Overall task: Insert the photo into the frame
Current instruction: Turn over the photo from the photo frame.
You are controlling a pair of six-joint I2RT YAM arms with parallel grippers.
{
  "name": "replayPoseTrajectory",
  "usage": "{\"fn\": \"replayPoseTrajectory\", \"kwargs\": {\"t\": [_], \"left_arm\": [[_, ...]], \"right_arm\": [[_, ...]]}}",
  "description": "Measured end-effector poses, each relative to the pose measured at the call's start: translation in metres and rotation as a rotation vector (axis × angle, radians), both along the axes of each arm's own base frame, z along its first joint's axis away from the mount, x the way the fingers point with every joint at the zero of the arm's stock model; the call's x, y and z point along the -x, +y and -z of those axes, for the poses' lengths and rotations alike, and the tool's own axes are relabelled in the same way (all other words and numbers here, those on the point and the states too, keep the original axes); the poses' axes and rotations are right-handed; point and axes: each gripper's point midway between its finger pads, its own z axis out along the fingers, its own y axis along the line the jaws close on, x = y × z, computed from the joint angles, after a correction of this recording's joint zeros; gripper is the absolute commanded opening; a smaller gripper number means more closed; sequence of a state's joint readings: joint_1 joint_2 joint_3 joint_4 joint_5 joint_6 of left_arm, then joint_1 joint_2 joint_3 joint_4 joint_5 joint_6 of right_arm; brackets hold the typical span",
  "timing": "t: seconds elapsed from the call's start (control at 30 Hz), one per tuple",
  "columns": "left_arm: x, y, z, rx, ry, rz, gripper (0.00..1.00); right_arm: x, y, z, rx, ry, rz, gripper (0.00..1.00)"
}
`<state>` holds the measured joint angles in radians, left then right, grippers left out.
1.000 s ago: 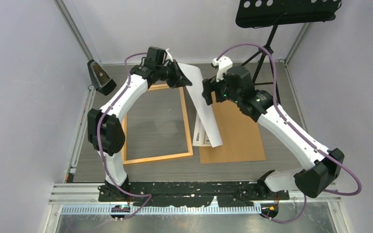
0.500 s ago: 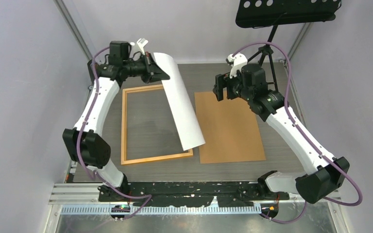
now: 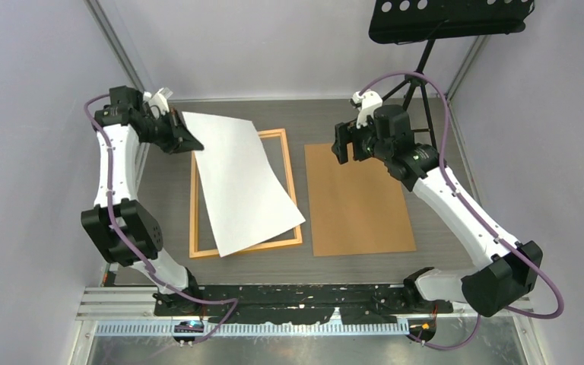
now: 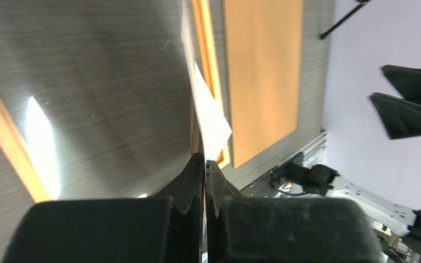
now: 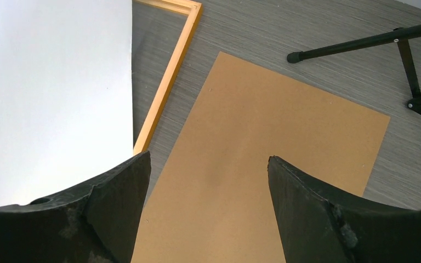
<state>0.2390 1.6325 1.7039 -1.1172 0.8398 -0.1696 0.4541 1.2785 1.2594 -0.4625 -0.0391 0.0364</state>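
The photo (image 3: 242,186) hangs white side up, slanted over the frame (image 3: 195,205), and its near corner overhangs the frame's near rail. My left gripper (image 3: 192,143) is shut on the photo's far left corner. In the left wrist view the sheet (image 4: 211,118) runs edge-on out of the closed tips of the left gripper (image 4: 204,161). The printed side is hidden. My right gripper (image 3: 342,144) hangs open and holds nothing, over the far left part of the brown backing board (image 3: 357,201). In its wrist view the right gripper (image 5: 208,164) is above the board (image 5: 263,137), with the photo (image 5: 49,93) and a frame rail (image 5: 167,82) to the left.
A black music stand (image 3: 449,19) reaches over the back right, and its tripod legs (image 5: 362,41) stand on the table just beyond the board. Purple-grey walls close in the table on three sides.
The left gripper has swung to the back left corner with the photo. The sheet went from hanging curled over the table's middle to hanging over the frame. The right gripper drew back slightly.
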Motion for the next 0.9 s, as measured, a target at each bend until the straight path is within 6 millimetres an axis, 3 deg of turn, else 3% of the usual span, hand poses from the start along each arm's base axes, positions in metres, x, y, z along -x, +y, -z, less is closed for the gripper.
{"fn": "replayPoseTrajectory", "kwargs": {"t": [0.2,0.33,0.53,0.9], "left_arm": [[0.004,0.02,0.066,-0.114,0.144,0.011,0.0],[-0.001,0.037,0.1,-0.203,0.206,0.017,0.0],[-0.022,0.065,0.125,-0.336,0.223,0.033,0.0],[-0.048,0.095,0.145,-0.525,0.201,0.102,0.0]], "right_arm": [[-0.001,0.005,0.012,-0.002,0.022,-0.018,0.84],[0.0,0.007,0.021,-0.003,0.042,-0.029,0.84],[0.003,0.008,0.03,-0.001,0.059,-0.037,0.84],[0.003,0.01,0.032,-0.01,0.06,-0.046,0.83]]}}
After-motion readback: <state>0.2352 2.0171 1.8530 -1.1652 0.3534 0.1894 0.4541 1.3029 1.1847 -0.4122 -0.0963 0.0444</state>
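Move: The left hand already holds the photo by its left edge, white back up. The middle of the frame it is being taken to lies about 8 cm right of that hand, 1 cm ahead and 27 cm below; the photo's middle is about 7 cm right, level and roughly 15 cm below. The cardboard lies some 48 cm right and 2 cm back on the table. From the right hand, the frame's middle is about 29 cm left, 2 cm ahead and 27 cm below. With its fingers kept shut on the photo's left edge, the left hand sinks about 15 cm towards the frame, drawing the sheet some 9 cm to the left until it is above the frame's left rail, and reaches a little forward in the second half as it slows. Its wrist tilts some 30 degrees along the way, so the fingers point more steeply down, while the open, empty right hand only sinks a few centimetres over the cardboard and then stays there. ##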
